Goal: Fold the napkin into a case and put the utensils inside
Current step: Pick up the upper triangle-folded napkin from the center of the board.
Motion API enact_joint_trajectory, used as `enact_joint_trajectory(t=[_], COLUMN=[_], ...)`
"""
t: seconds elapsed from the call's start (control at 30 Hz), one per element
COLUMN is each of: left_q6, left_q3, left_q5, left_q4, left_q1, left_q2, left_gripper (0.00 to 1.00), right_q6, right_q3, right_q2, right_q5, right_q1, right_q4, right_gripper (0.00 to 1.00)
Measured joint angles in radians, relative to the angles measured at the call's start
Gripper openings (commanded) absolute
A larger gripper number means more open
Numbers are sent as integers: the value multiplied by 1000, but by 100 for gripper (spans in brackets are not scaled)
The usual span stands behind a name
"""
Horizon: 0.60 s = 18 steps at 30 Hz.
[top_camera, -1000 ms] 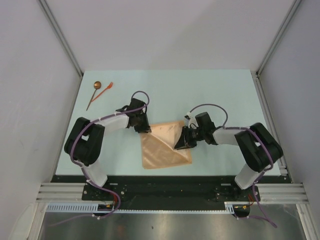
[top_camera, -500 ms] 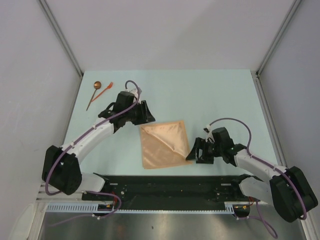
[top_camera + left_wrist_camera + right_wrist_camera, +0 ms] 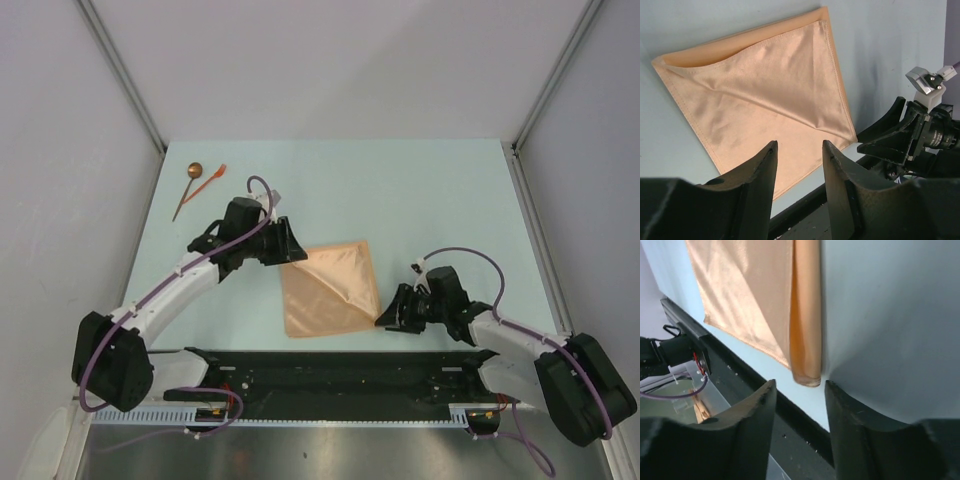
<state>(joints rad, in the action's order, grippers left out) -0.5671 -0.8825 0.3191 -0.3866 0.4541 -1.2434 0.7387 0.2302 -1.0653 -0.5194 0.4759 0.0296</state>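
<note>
The tan-orange napkin (image 3: 330, 290) lies folded flat on the table near the front middle; it also shows in the left wrist view (image 3: 765, 95) and the right wrist view (image 3: 755, 295). My left gripper (image 3: 292, 245) is open and empty at the napkin's far left corner. My right gripper (image 3: 392, 312) is open and empty just beside the napkin's near right corner (image 3: 806, 377), not touching it. The spoon (image 3: 188, 187) and the orange-red fork-like piece (image 3: 210, 181) lie at the far left of the table.
A black rail (image 3: 330, 365) runs along the table's near edge, close under the napkin. Grey walls and metal posts enclose the table on three sides.
My left gripper has risen above the napkin's far left corner. My right gripper has swung away from the napkin's middle to its near right corner. The napkin lies flatter.
</note>
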Motion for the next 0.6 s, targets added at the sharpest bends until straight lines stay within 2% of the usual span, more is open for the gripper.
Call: enact_joint_trajectory(t=[0.3, 0.33, 0.43, 0.6], left_q6=[0, 0, 1, 1], left_q3=[0, 0, 0, -8], left_q5=[0, 0, -1, -3], left_q4=[-5, -8, -18, -29], left_q1=[0, 0, 0, 0], left_q2=[8, 8, 8, 7], left_gripper=[46, 46, 45, 46], right_q6=[4, 5, 0, -47], right_q3=[2, 2, 13, 75], right_q2=[-111, -120, -136, -175], right_q5=[14, 14, 15, 31], right_q1=[-7, -10, -36, -172], right_q4=[95, 100, 96, 35], right_gripper=[11, 5, 0, 0])
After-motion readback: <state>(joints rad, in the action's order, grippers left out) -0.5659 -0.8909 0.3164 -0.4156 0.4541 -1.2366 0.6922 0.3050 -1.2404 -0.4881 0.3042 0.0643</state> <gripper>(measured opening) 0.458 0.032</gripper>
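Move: The folded napkin's near-right corner lies almost between the right hand's open fingers, about 1 cm ahead and 2 cm below. From that hand, the napkin's near-left corner is some 21 cm left and 1 cm back, its far-right corner roughly 21 cm ahead and 4 cm left, both about 2 cm lower. From the left hand, the near-right corner lies about 11 cm back, 18 cm right and 13 cm down. Right hand sinks about 1 cm, pinches the napkin's near-right corner shut, then drags it forward and right. ##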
